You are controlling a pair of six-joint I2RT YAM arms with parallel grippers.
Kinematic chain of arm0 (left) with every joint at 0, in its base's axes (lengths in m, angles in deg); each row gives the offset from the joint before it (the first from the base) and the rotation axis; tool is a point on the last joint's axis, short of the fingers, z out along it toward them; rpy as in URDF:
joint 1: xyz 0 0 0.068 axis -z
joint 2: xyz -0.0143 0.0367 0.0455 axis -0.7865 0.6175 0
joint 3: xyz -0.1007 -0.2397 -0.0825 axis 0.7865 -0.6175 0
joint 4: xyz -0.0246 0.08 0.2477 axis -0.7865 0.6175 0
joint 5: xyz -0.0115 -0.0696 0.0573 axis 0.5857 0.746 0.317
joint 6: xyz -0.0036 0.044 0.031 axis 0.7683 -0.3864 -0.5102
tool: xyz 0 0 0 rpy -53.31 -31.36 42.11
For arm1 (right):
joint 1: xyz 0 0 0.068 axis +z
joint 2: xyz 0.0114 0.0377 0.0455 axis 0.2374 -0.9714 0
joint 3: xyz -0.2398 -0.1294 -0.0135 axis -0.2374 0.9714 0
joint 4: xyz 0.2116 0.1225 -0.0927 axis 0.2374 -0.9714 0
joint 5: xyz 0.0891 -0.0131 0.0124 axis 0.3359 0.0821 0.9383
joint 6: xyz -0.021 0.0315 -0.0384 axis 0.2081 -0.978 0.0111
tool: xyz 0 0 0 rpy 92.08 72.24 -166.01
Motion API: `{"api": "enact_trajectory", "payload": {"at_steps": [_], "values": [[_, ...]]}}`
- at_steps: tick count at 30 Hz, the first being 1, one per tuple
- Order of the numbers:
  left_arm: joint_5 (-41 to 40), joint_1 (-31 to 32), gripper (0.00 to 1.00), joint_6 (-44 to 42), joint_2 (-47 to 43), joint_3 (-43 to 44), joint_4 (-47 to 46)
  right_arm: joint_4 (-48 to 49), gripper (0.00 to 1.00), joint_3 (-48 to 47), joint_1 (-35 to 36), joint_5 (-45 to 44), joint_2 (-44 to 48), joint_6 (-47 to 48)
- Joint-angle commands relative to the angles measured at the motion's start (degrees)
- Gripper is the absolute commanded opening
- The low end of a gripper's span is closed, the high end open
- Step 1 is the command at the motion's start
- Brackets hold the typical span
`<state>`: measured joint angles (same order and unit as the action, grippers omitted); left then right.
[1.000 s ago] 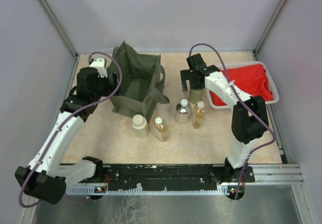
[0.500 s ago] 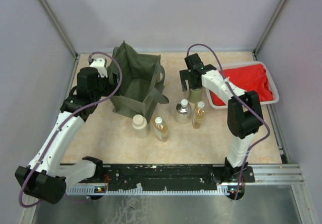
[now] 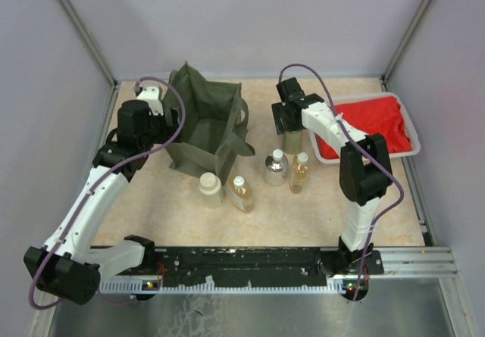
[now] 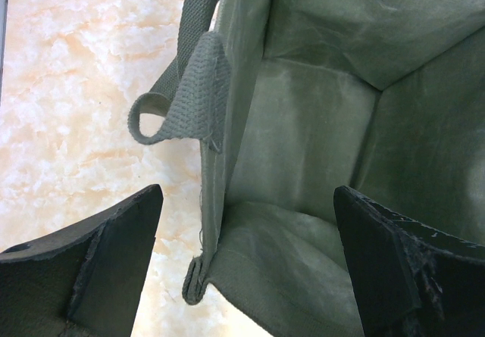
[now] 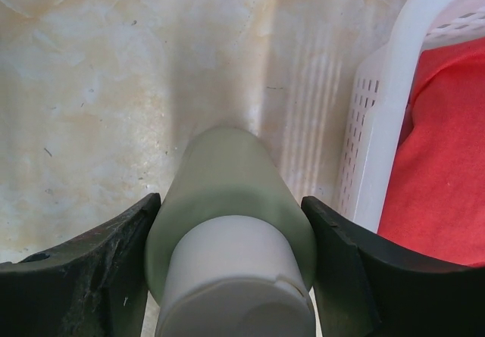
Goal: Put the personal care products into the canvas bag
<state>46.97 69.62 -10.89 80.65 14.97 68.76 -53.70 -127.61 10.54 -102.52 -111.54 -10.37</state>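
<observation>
The olive canvas bag [image 3: 203,127] stands open at the back left. My left gripper [image 3: 161,104] is open, its jaws straddling the bag's left wall [image 4: 220,163] below a handle [image 4: 189,98]; the left gripper [image 4: 248,201] holds nothing. My right gripper [image 3: 291,119] is shut on a frosted pale-green bottle [image 5: 227,185] with a white cap, which stands on the table [image 3: 292,141]; both fingers [image 5: 114,261] press its sides. Three capped bottles [image 3: 242,193] [image 3: 276,167] [image 3: 300,172] and a beige one [image 3: 210,185] stand in front of the bag.
A white tray [image 3: 410,119] holding a red cloth [image 3: 371,123] sits at the back right, its perforated wall [image 5: 375,132] just right of the gripped bottle. Grey enclosure walls surround the marbled table [image 3: 182,216].
The right gripper has lowered slightly over the pale-green bottle and its jaws have closed in from wide open onto the bottle's sides. The left arm has not moved.
</observation>
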Motion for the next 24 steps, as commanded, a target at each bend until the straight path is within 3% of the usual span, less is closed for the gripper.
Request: {"api": "enact_trajectory", "payload": {"at_steps": [1,9,24], "values": [[-0.4,0.1,1.00,-0.7,0.8,-1.0,-0.6,-2.0,0.00,-4.2,0.4,-0.6,1.6,1.6],[-0.6,0.1,1.00,-0.5,0.6,-2.2,-2.2,-4.5,0.00,-18.3,0.9,1.5,6.7,5.0],[-2.6,0.1,1.00,-0.1,0.0,-2.2,-0.7,7.8,0.00,-41.2,12.1,6.3,12.0,17.0]]}}
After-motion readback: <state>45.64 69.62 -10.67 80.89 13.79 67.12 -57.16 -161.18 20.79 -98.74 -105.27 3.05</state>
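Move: The right hand already grips the green bottle; the canvas bag's middle lies some 25 cm to its left, about level with it both forward and in height. The silver bottle stands about 9 cm back and 5 cm left, the amber bottle 10 cm back and 2 cm right, both slightly lower; the white basket is about 21 cm right and 2 cm ahead. From the left hand the bag is about 8 cm right, 3 cm ahead and 14 cm below. The right hand lifts the still-gripped green bottle 27 cm, swinging 10 cm left, fingers tipping up 30 degrees. ##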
